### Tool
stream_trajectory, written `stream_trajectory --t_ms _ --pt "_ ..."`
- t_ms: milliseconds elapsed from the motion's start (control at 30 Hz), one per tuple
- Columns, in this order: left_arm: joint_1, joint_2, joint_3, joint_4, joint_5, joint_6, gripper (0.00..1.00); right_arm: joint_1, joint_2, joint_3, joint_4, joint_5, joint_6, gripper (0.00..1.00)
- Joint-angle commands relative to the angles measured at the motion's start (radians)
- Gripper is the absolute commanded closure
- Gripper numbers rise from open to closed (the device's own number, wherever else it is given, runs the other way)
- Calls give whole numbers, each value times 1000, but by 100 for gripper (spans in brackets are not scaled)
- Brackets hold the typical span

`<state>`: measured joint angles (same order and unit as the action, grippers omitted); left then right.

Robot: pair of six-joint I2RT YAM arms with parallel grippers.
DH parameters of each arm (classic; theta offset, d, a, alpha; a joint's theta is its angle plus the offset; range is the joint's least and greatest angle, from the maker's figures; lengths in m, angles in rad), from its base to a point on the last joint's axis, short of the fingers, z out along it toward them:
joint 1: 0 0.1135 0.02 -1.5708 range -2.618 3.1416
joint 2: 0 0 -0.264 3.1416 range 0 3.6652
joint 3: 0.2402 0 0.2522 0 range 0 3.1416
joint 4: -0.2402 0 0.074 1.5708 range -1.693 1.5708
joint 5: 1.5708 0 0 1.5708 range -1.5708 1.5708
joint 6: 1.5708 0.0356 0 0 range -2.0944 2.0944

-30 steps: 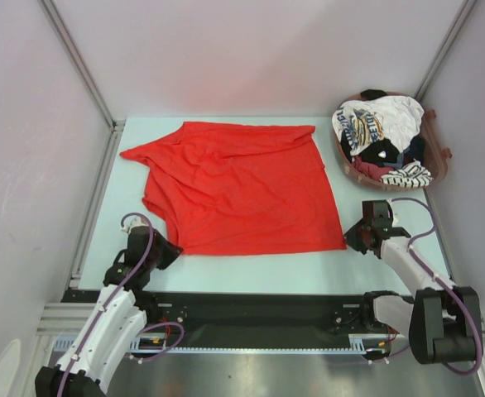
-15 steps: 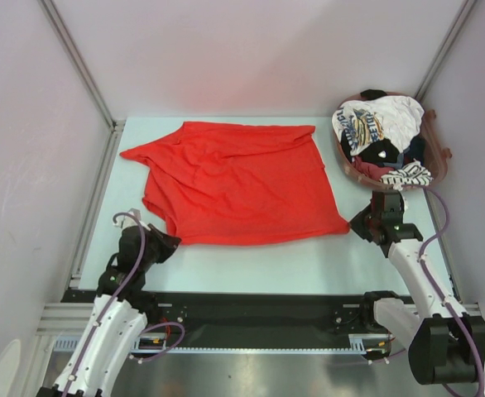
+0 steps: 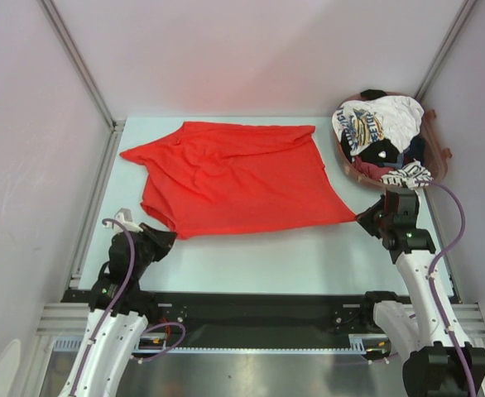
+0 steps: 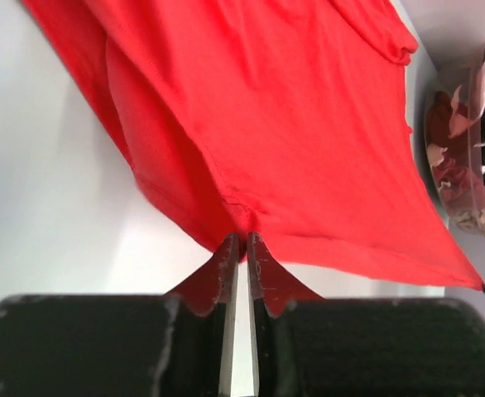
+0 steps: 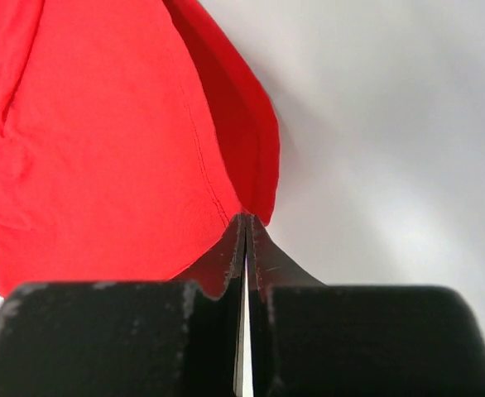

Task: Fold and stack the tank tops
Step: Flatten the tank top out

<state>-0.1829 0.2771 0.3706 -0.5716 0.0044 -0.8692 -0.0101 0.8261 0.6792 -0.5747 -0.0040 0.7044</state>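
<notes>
The large red tank top (image 3: 234,174) lies spread across the middle of the table, its near hem drawn taut between both grippers. My left gripper (image 3: 170,237) is shut on the near left corner; in the left wrist view the tips (image 4: 241,238) pinch a bunched bit of red hem (image 4: 309,141). On the near right corner my right gripper (image 3: 360,217) is shut too, its tips (image 5: 246,217) pressed together on the red cloth (image 5: 102,149). More tank tops (image 3: 376,131), white printed, striped and dark, are heaped in the basket.
A brownish basket (image 3: 438,169) stands at the far right corner, close behind the right arm; it also shows in the left wrist view (image 4: 462,149). Pale table surface (image 3: 276,256) lies bare between the hem and the arm bases. Grey walls close in on three sides.
Both grippers have risen, carrying the red top's near hem with them. The hem now hangs higher above the table.
</notes>
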Motion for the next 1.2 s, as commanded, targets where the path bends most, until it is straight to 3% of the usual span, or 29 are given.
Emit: stream_trajectory --t_ms 0,233,367,500,600,733,800,967,1167 --pt "-1 -3 5 38 -15 1 84 -17 11 33 -22 -28 -39 100" --pt "0 132 -50 94 -12 15 93 -22 39 -15 18 -57 -42 100" --pt "-1 168 -87 150 58 44 72 -22 39 -52 35 -73 -37 100" --pt "-13 241 -108 179 83 41 68 -22 44 -72 44 -70 -37 100" --pt "-24 342 -102 196 68 65 59 -22 53 -75 53 -73 -34 100" --pt "-49 451 -44 236 37 128 57 -24 61 -79 67 -80 -36 100" --pt "-62 503 -33 249 8 156 52 -24 68 -78 67 -80 -37 100" --pt "-72 637 -38 305 11 167 52 -24 76 -79 75 -86 -36 100" --pt "-79 656 -36 354 2 170 51 -24 80 -81 78 -86 -39 100"
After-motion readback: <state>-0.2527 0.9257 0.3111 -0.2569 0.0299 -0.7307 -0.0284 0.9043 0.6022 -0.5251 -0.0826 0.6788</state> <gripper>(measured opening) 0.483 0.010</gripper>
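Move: I have a near corner of the tank top in each hand, and the bare table where each corner goes is straight below: about 11 cm under my left hand, some 12 cm under my right. The tank top's middle lies roughly 23 cm ahead and 20 cm right of my left hand, or 18 cm ahead and 32 cm left of my right. The laundry basket stands about 25 cm ahead and 9 cm right of my right hand, its middle some 6 cm lower. I bring my left hand down about 11 cm to the table with its corner, tipping the fingers some 20 degrees further down and turning slightly clockwise, and open to about half on the way so that they let go, then ease forward and right over the cloth. My right hand keeps its corner pinched, lowers about 4 cm and then stays there, still above the table. ##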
